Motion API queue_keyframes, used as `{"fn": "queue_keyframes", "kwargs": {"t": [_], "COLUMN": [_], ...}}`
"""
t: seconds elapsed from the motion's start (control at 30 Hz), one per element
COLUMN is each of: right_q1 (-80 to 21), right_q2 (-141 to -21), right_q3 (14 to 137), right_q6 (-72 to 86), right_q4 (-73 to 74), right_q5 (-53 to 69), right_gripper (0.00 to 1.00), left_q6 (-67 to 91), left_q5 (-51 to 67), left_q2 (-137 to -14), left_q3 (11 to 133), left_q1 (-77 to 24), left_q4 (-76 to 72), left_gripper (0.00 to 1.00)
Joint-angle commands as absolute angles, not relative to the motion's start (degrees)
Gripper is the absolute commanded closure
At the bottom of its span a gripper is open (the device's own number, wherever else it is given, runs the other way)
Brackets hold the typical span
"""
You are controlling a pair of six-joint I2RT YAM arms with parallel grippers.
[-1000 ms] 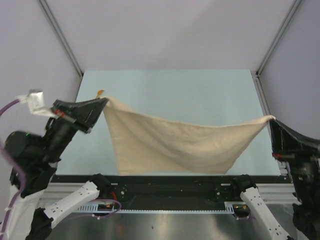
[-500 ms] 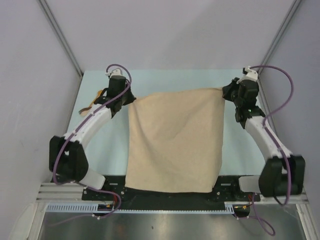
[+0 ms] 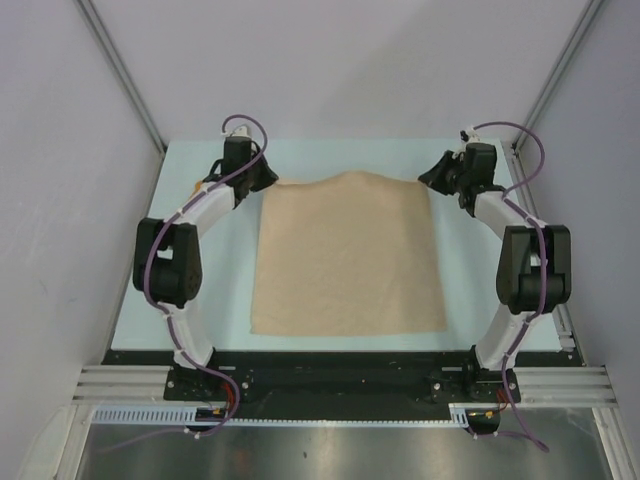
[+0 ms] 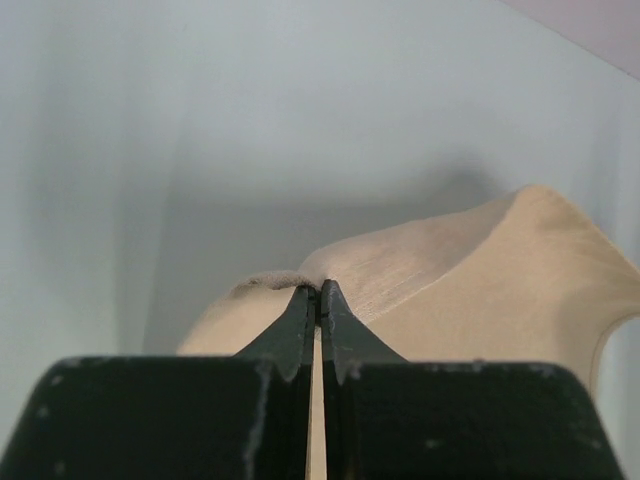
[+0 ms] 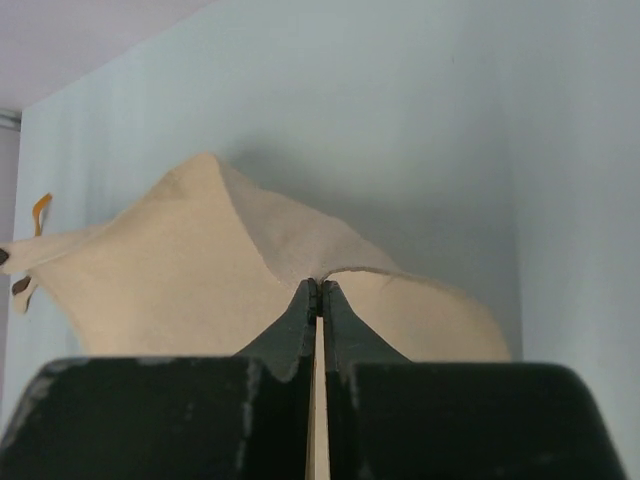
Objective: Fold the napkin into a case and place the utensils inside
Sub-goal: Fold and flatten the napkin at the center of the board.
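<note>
The beige napkin (image 3: 345, 255) lies spread nearly flat across the middle of the table, with its far edge humped up a little. My left gripper (image 3: 268, 180) is shut on the far left corner (image 4: 318, 290) of the cloth (image 4: 500, 270). My right gripper (image 3: 428, 180) is shut on the far right corner (image 5: 320, 285), and the cloth (image 5: 170, 260) rises in a ridge behind it. Beyond the napkin's left end, in the right wrist view, an orange-tan utensil (image 5: 40, 212) and a dark brown one (image 5: 20, 285) peek out. No folded case shows.
The pale blue table top (image 3: 480, 300) ends at a black rail along the near edge (image 3: 330, 360). Grey walls and metal frame posts (image 3: 125, 80) close in the left, right and back. Both arms reach far forward along the napkin's two sides.
Both arms have stretched out toward the back of the table, holding the corners throughout. The napkin went from hanging stretched above the near edge to lying laid out on the table.
</note>
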State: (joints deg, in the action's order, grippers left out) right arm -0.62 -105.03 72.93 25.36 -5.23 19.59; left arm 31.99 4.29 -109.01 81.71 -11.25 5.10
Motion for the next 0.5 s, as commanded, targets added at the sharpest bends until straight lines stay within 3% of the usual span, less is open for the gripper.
{"fn": "queue_keyframes", "kwargs": {"t": [0.0, 0.07, 0.23, 0.47], "right_q1": [1.67, 1.58, 2.72, 2.9], "right_q2": [-91.35, -83.64, -70.69, -54.86], "right_q3": [63.77, 58.91, 42.76, 32.89], "right_q6": [27.94, 30.65, 36.11, 39.02], "right_q4": [8.32, 12.98, 21.0, 30.92], "right_q5": [21.72, 14.64, 10.98, 6.97], "right_gripper": [1.0, 1.0, 1.0, 1.0], "left_q6": [35.49, 37.61, 40.95, 38.06], "left_q5": [3.09, 1.85, 2.63, 6.59], "left_q2": [-99.51, -94.15, -84.13, -71.11], "left_q3": [76.39, 69.9, 56.62, 42.81], "left_q1": [-10.46, -11.33, -12.83, -13.71], "left_q4": [18.06, 23.18, 26.01, 29.25], "left_gripper": [1.0, 1.0, 1.0, 1.0]}}
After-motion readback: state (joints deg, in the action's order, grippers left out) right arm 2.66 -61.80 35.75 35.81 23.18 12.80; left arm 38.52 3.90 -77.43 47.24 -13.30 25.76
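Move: The napkin is spread toward the bases, its far corners already pinched in both raised hands. Its near edge, which they head toward, has its middle about 38 cm back and 20 cm right of the left hand, roughly 12 cm lower; from the right hand it is about 38 cm back, 20 cm left and 13 cm below. The utensils lie level with the left hand fore and aft, some 26 cm to its left and about 12 cm down. The napkin's far edge is drawn back over its own sheet by both closed grippers, which keep their corner pinches and travel together some 23 cm toward the bases and the near edge. They sink about 6 cm and spread slightly apart, the fingers tipping down about 25 degrees while the right hand also turns clockwise. ##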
